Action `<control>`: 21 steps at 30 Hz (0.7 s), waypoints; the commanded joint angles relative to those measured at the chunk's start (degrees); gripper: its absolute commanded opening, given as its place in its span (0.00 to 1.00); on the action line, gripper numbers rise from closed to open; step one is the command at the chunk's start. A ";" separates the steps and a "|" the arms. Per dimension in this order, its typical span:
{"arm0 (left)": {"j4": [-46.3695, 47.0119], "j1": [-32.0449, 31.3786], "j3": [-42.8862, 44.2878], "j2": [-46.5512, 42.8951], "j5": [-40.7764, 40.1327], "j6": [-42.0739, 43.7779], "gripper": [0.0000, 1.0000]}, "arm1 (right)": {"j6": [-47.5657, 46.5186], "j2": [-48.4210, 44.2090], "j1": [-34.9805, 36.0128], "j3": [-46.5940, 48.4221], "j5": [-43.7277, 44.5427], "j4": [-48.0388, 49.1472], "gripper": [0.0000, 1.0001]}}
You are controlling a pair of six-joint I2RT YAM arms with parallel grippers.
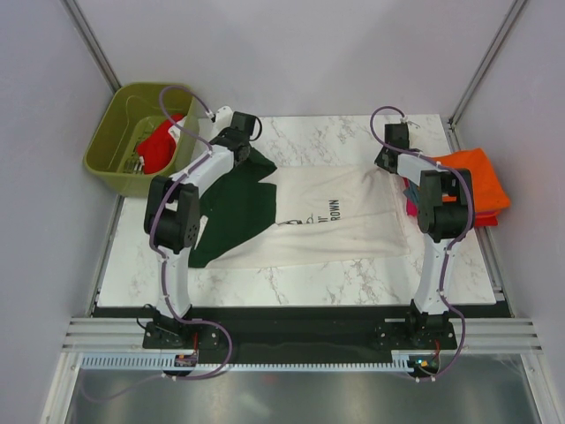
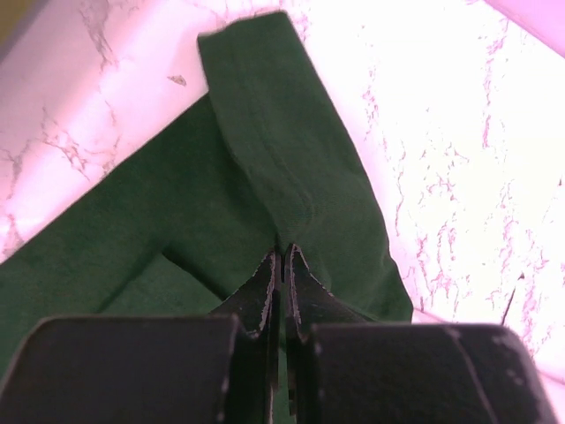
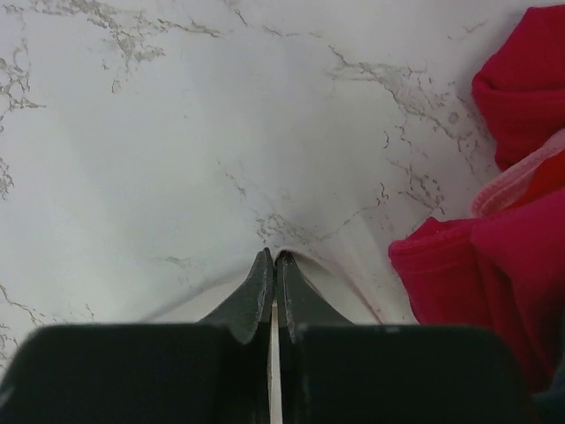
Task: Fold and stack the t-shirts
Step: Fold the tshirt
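Observation:
A cream t-shirt (image 1: 327,212) with dark green sleeves and black print lies spread across the marble table (image 1: 353,132). My left gripper (image 1: 253,152) is at the shirt's far left corner. In the left wrist view it (image 2: 282,252) is shut on a raised fold of the green sleeve (image 2: 282,132). My right gripper (image 1: 382,168) is at the shirt's far right corner. The right wrist view shows it (image 3: 274,256) shut on a pinched-up edge of the cream cloth (image 3: 357,274). A folded orange t-shirt (image 1: 477,177) tops a pile at the right edge.
An olive-green bin (image 1: 110,150) stands off the table's far left corner with a red shirt (image 1: 159,146) inside. Red cloth (image 3: 503,265) from the right-hand pile lies close to the right of my right gripper. Grey walls enclose the table.

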 commanded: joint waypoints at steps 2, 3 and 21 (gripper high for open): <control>1.75 -1.76 0.55 -4.44 -6.55 4.58 0.02 | -0.23 -1.26 0.00 1.53 0.82 0.37 0.00; 1.66 -2.37 0.55 -4.70 -7.43 5.28 0.02 | -0.40 -1.96 0.00 1.35 0.47 0.37 0.00; -4.84 -10.28 0.29 -7.87 -16.22 8.19 0.02 | -0.32 -6.36 -0.09 -2.16 0.11 0.63 0.06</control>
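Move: The left hand already holds the lifted green far sleeve; the folded shirt's middle lies about 18 cm back and 15 cm right of it, some 9 cm lower. The sleeve's free corner is about 8 cm right and 2 cm back of it, the green bin some 33 cm left and 3 cm ahead. From the right hand, which already pinches the far hem corner, the shirt's middle is 23 cm left and 17 cm back, and the orange-topped stack 20 cm right and 7 cm back. Still pinching the green sleeve fabric, the left hand keeps climbing about 4 cm while it sweeps back and to the right by roughly 3 cm each, in over the shirt's body and away from the bin, its left side rolling up some 15 degrees. The right hand stays shut on the far hem corner near the stack, lifting only about a centimetre and easing slightly back. ##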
